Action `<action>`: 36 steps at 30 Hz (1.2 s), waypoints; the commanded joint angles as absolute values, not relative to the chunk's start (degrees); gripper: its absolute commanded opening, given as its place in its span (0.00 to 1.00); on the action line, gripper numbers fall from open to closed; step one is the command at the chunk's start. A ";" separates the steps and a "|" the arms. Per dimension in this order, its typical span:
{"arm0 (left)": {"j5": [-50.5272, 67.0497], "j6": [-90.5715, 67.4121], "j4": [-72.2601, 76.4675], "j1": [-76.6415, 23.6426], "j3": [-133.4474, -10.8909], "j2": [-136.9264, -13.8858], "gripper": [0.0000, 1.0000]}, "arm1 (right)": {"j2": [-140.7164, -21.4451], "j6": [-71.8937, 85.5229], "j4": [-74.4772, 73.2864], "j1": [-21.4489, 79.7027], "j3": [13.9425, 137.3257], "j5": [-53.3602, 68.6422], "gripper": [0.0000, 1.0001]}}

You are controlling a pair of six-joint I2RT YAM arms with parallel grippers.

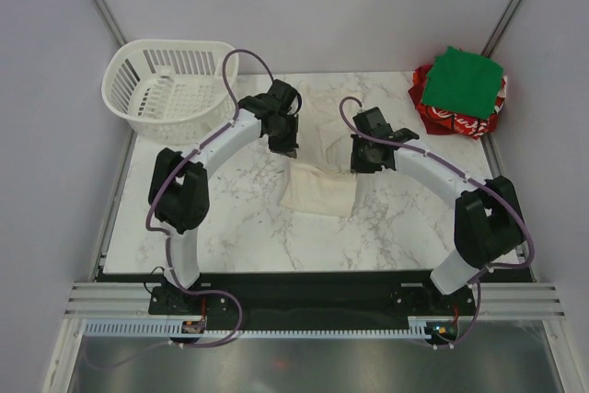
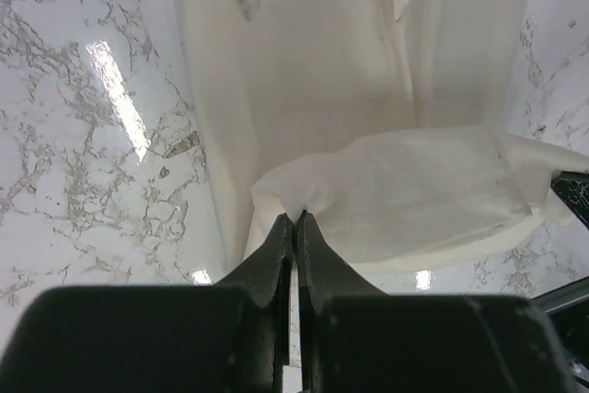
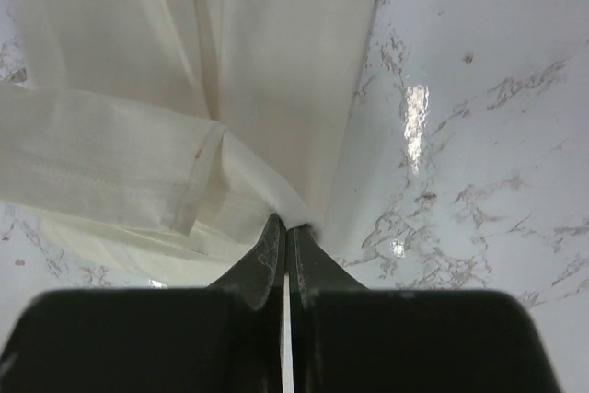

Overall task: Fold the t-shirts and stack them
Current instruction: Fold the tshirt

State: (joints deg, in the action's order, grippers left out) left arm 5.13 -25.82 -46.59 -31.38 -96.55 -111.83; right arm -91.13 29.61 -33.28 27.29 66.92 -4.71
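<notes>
A cream t-shirt (image 1: 322,158) lies in the middle of the marble table, its near end folded over and lifted. My left gripper (image 1: 287,143) is shut on the left corner of that fold (image 2: 299,213). My right gripper (image 1: 362,161) is shut on the right corner (image 3: 293,221). In the left wrist view the cream t-shirt (image 2: 350,89) stretches away flat under the raised fold. The right wrist view shows the cream t-shirt (image 3: 184,89) with a hemmed edge doubled back. A folded green t-shirt (image 1: 467,82) rests on a red t-shirt with white lettering (image 1: 451,119) at the far right corner.
A white slotted plastic basket (image 1: 167,89) stands at the far left corner, close behind the left arm. Bare marble table (image 1: 230,227) lies in front of the cream shirt. Grey walls and metal posts close in the table's sides.
</notes>
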 commanded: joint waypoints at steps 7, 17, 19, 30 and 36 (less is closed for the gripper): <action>6.94 -21.97 -48.25 -28.04 -106.96 -119.79 0.03 | -101.16 25.49 -29.80 22.59 74.79 -0.62 0.00; 6.06 -20.92 -50.18 -27.16 -114.52 -126.12 0.09 | -108.62 24.35 -29.27 20.21 80.33 2.37 0.05; 6.24 -20.66 -50.71 -26.55 -116.80 -128.66 0.13 | -109.42 24.52 -29.35 19.52 81.29 2.55 0.15; 8.18 -17.41 -54.14 -22.41 -141.39 -136.85 1.00 | -117.43 22.94 -39.63 12.57 108.44 -0.87 0.83; 5.36 -19.15 -53.96 -22.59 -130.28 -125.19 0.93 | -105.39 23.03 -33.16 14.94 97.41 3.22 0.83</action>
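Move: The laying spot for the hem pinched in my two hands is bare shirt about 8 cm ahead of each hand and 5 cm lower. The folded-in sleeve's tip is some 14 cm ahead of my right hand and 3 cm right; the green-topped stack stands roughly 25 cm ahead of it and 32 cm right. From my left hand, the basket's middle is about 16 cm ahead and 34 cm left, and the shirt's far end roughly 25 cm ahead, 10 cm right. Still pinching the hem's corners, I carry both hands forward and down together, about 8 cm out and 3 to 5 cm lower, laying the hem over the shirt. My fingers open wide as I go on forward; then I lift clear, the right hand rising some 12 cm and easing right, the left about 7 cm, fingers tipping outward roughly 10 degrees. ##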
